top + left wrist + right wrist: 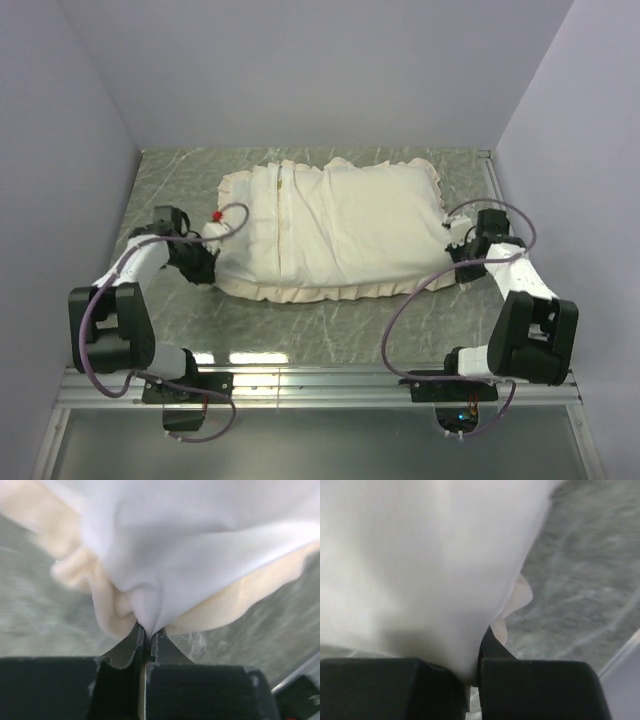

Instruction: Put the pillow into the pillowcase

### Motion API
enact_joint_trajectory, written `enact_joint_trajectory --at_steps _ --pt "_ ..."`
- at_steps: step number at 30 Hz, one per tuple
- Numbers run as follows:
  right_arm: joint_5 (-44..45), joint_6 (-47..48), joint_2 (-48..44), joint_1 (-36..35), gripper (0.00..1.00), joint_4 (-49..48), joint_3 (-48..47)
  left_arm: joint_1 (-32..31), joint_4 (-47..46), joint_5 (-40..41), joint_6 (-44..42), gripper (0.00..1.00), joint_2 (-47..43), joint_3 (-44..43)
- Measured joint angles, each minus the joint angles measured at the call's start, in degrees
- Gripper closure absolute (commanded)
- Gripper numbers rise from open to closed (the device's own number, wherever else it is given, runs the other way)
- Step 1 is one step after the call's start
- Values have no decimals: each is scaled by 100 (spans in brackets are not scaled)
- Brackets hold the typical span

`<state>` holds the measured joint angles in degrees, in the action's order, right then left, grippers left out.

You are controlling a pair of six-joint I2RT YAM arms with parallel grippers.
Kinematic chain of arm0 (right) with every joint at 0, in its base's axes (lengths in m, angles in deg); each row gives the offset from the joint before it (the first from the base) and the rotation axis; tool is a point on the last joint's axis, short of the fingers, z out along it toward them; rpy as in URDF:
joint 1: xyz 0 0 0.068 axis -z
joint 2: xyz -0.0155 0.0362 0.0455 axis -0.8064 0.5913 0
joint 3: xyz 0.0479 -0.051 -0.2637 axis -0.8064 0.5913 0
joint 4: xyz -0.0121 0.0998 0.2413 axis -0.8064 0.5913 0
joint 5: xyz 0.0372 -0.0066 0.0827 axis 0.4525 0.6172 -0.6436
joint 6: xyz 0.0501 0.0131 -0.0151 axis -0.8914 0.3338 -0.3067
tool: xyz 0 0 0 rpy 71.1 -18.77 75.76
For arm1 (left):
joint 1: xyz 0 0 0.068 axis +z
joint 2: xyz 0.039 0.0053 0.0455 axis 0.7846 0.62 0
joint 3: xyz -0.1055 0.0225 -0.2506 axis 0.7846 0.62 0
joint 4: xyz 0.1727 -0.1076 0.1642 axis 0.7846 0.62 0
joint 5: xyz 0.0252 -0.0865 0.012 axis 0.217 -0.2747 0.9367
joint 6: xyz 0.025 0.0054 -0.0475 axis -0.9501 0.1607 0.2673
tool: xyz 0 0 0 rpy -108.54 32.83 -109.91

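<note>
The pillowcase [330, 230] lies puffed up across the middle of the table, white side up, with cream ruffled trim round it and a seam line [278, 220] near its left end. The pillow is hidden. My left gripper [208, 263] is at the near-left corner of the pillowcase. In the left wrist view that gripper [147, 632] is shut on a pinch of the white fabric [190, 545], beside the ruffle [235, 600]. My right gripper [456, 254] is at the right edge. In the right wrist view it [476, 672] is shut on the white fabric [420, 555].
The grey marbled table [180, 180] is boxed in by pale walls at the left, back and right. A metal rail [320, 378] with the arm bases runs along the near edge. A small red mark [216, 215] shows by the left wrist.
</note>
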<state>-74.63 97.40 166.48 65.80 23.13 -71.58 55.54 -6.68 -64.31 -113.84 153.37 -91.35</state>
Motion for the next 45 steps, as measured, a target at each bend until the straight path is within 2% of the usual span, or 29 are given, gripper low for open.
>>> enact_joint_trajectory --at_steps 5,7,11,15,19,24,29,31,34,35,36,37,38,40,42,43,45 --pt "-686 -435 -883 131 100 804 -1401 660 643 -1014 660 100 -293 -1733" --pt "-859 -710 -1167 131 100 791 -2179 798 481 -1305 1113 100 -522 -2492" --pt "-949 -1255 -1460 138 100 562 -3464 933 -313 -1484 2157 100 -1060 -3294" --pt "-846 -1764 -1947 186 100 455 -4201 1043 -1067 -1377 3195 100 -1762 -3519" --pt "-636 -2000 -2570 210 100 306 -4511 1126 -1550 -1054 3836 100 -2514 -3591" --pt "-348 -2048 -3117 249 100 61 -4485 1163 -1996 -743 4087 100 -3121 -3600" --pt "-413 -2028 -2977 251 100 -313 -3849 1152 -2374 -782 4065 100 -2999 -3233" --pt "-538 -2028 -2551 203 100 -337 -3543 1106 -2422 -868 4057 100 -2686 -2951" --pt "-651 -2039 -1486 0 100 -380 -3331 918 -2472 -907 4039 99 -1635 -2702" --pt "-636 -2070 -997 -131 87 -396 -3366 844 -2494 -896 4048 96 -1154 -2728" --pt "-595 -2116 -420 -243 77 -409 -3473 772 -2533 -868 4070 87 -461 -2844" --pt "-481 -2194 221 -365 54 -313 -3731 726 -2492 -859 4124 67 247 -3128" --pt "-372 -2334 929 -461 47 -297 -4087 710 -2511 -811 4183 60 1005 -3508" --pt "-59 -2503 2380 -584 45 129 -5259 737 -2177 -599 4481 48 2496 -4594" --pt "31 -2686 3390 -479 43 452 -6332 879 -1974 -470 4712 41 3626 -5722" --pt "2 -2723 3539 -356 34 533 -6472 984 -1912 -455 4806 34 3880 -5943" --pt "-125 -2728 3414 -13 34 879 -6352 1261 -1602 -468 4811 32 3856 -5862"
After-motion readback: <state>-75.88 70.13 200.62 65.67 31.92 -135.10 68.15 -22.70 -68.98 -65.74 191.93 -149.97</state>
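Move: The left hand is pinching the pillowcase's near-left corner, and the far-left corner it is carried to is about 26 cm ahead and 3 cm right. The filled pillow's middle is some 13 cm ahead and 29 cm right of that hand, with the case's slit 13 cm ahead and 17 cm right. From the right hand, on the near-right corner, the far-right corner is roughly 27 cm ahead and 7 cm left, and the pillow's middle 12 cm ahead and 31 cm left. All lie about level with the hands. Still pinching the case's near corners, both hands hoist them together nearly 50 cm, fingers swinging from down to forward by some 70 degrees. They then sweep forward and down past the far side as the wrists tip back down, open and let go. The left hand ends about 30 cm ahead of its start, the right about 25 cm, having drawn apart sideways late on. ##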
